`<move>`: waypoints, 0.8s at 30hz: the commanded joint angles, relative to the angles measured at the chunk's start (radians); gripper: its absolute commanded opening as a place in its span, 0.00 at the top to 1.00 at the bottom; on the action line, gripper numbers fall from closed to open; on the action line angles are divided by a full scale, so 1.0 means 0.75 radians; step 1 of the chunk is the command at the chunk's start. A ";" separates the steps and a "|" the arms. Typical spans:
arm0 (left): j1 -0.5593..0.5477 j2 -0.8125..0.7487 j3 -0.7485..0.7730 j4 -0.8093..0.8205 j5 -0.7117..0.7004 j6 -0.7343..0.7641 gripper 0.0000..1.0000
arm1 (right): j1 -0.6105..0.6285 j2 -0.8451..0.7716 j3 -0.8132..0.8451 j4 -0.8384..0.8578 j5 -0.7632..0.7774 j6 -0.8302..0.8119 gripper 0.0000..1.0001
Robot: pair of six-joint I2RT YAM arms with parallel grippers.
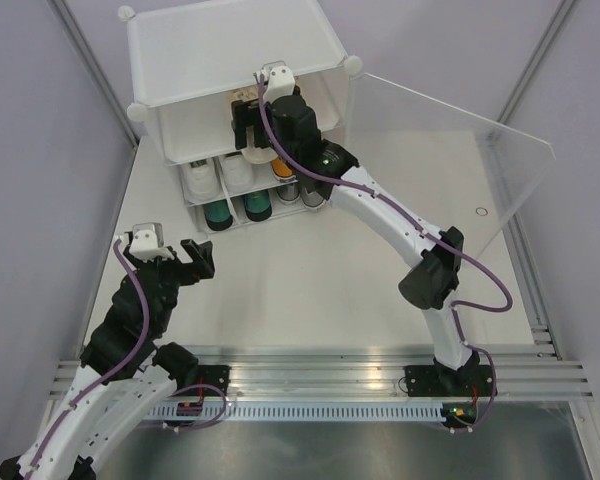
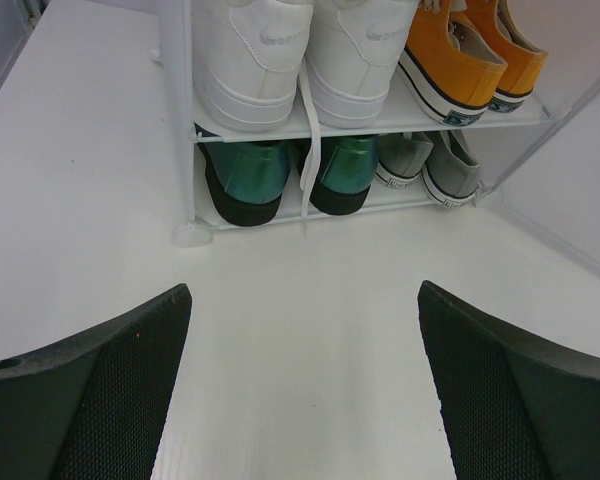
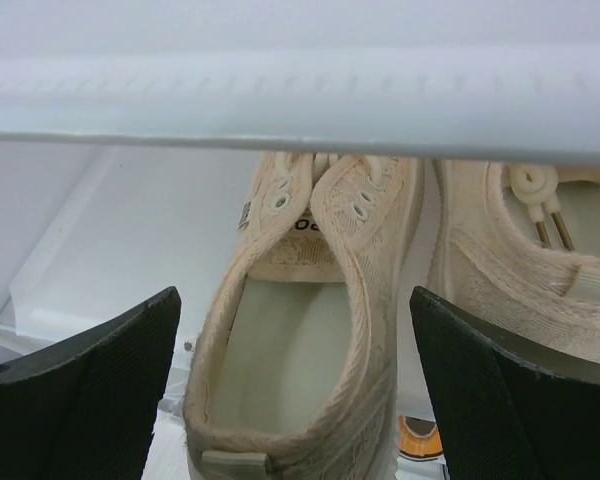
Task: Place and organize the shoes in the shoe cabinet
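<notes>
The shoe cabinet stands at the back of the table. My right gripper reaches into its top tier and is open. A beige shoe lies heel-first between its fingers, with a gap on each side. The second beige shoe lies just to its right. On the middle shelf are a white pair and an orange pair. The bottom shelf holds a dark green pair and a grey pair. My left gripper hovers open over the bare table in front of the cabinet, holding nothing.
The clear door panel is swung open to the cabinet's right, beside my right arm. A white lace hangs from the middle shelf down over the green shoes. The cabinet's top front rail crosses just above my right gripper.
</notes>
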 commanded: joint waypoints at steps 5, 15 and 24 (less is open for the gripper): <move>-0.004 -0.002 0.000 0.045 0.010 0.030 0.04 | -0.004 -0.171 -0.108 0.053 -0.042 0.021 0.02; -0.004 -0.004 0.000 0.045 0.008 0.030 0.04 | 0.056 -0.285 -0.303 0.067 -0.042 0.015 0.02; -0.004 0.006 -0.002 0.045 0.018 0.030 0.04 | 0.092 -0.353 -0.518 0.128 0.085 0.025 0.02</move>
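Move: The released beige shoe lies with its middle about 6 cm ahead of the right hand, 1 cm left and 4 cm below, its heel end reaching back between the open fingers. Its mate stands some 8 cm to the right of it and 2 cm farther in; a shelf below, the nearer white shoe is roughly 5 cm ahead, 5 cm left and 16 cm down from the right hand. From the left hand the released shoe is about 30 cm ahead, 12 cm right and 8 cm up. With its fingers staying wide open around the heel end of the beige shoe, the right hand backs out from under the cabinet roof, going about 5 cm back towards the robot and only a touch to the right. Near the end the backing slows and the hand dips some 2 cm in front of the shelf, the fingers still pointing forward and left at the heel and tipping down only slightly. ##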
